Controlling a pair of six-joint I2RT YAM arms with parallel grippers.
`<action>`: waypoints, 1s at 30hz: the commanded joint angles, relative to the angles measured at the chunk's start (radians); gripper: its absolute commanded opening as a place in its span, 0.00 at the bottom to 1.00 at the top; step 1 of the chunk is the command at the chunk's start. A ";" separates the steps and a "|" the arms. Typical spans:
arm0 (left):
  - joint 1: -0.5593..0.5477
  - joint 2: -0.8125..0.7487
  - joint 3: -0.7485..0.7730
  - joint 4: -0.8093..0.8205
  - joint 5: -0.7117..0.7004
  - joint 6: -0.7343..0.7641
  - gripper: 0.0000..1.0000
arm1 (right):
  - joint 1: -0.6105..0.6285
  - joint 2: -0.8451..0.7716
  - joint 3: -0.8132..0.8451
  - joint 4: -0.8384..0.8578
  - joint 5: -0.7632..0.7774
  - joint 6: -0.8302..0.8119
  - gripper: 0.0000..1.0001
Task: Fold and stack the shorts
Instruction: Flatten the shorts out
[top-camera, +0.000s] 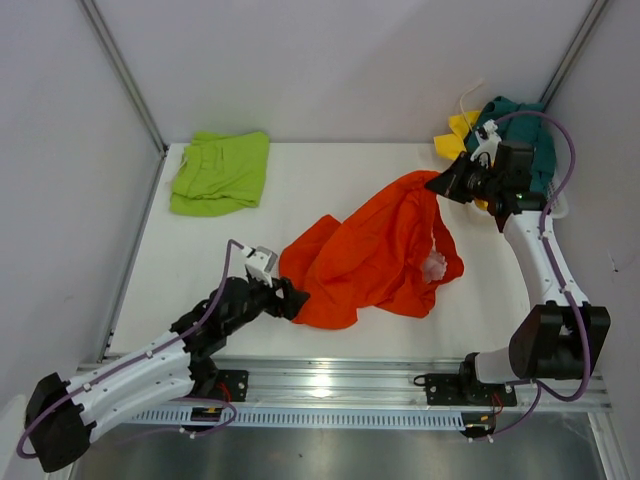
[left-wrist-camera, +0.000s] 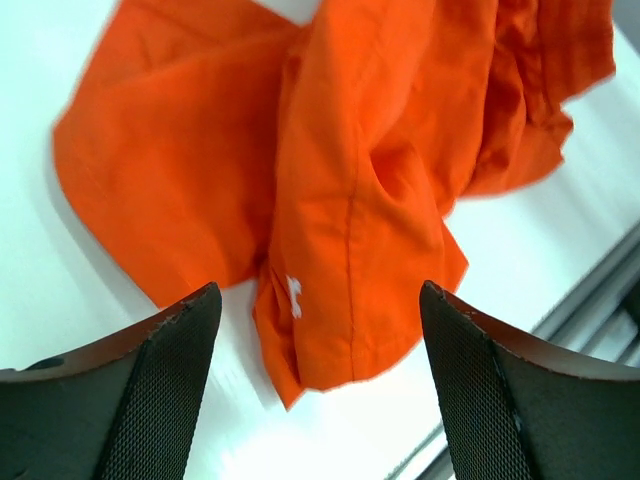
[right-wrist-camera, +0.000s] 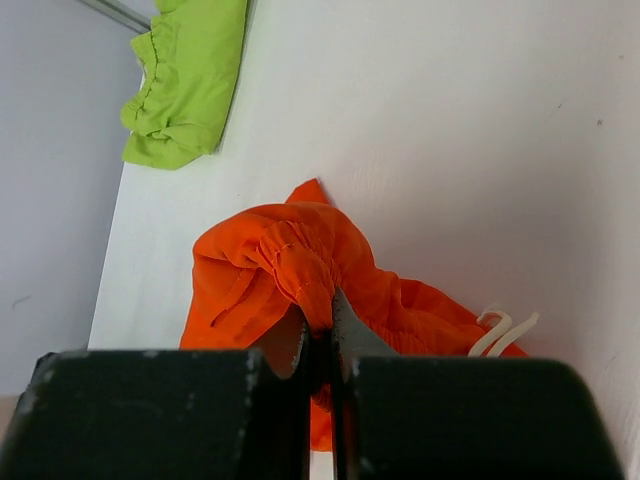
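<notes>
Crumpled orange shorts (top-camera: 375, 255) lie across the middle of the table, their white drawstring (top-camera: 433, 265) showing at the right. My right gripper (top-camera: 440, 184) is shut on their elastic waistband (right-wrist-camera: 310, 275) and holds that end lifted. My left gripper (top-camera: 297, 300) stands open at the lower left hem (left-wrist-camera: 330, 350), its fingers either side and not closed on it. Folded lime green shorts (top-camera: 220, 172) lie at the far left corner, also seen in the right wrist view (right-wrist-camera: 185, 85). Yellow shorts (top-camera: 458, 135) and dark teal shorts (top-camera: 520, 130) are piled at the far right.
A white basket (top-camera: 556, 208) at the far right holds the yellow and teal pairs, mostly hidden behind my right arm. A metal rail (top-camera: 340, 385) runs along the near table edge. Grey walls close in the left, back and right sides.
</notes>
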 joint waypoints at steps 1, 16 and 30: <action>-0.054 -0.002 0.050 -0.050 -0.003 -0.025 0.82 | 0.000 0.018 0.055 0.046 0.011 0.014 0.00; -0.252 0.107 0.046 -0.093 -0.141 -0.110 0.73 | 0.005 0.061 0.063 0.023 0.021 0.009 0.00; -0.250 0.289 0.132 -0.095 -0.200 -0.137 0.59 | 0.009 0.066 0.064 0.023 0.015 0.010 0.00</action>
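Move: The near leg hem of the red shorts lies about 11 cm below the left hand, some 5 cm to its right and 2 cm back. The other leg's hem spreads about 17 cm ahead of that hand and 2 cm right; the folded green shorts are roughly 35 cm ahead and 19 cm left. From the right hand, which already holds the gathered waistband, the near hem is about 24 cm back, 28 cm left and 24 cm below. The right hand keeps its pinch on the red shorts' waistband, sinking barely 2 cm before holding still. The empty left hand heads for the near leg hem: first back about 5 cm and a little right, then mostly down, some 6 cm lower in all, easing slightly forward. Its wrist rolls left side up and tips down, while the open fingers narrow partway without gripping. ##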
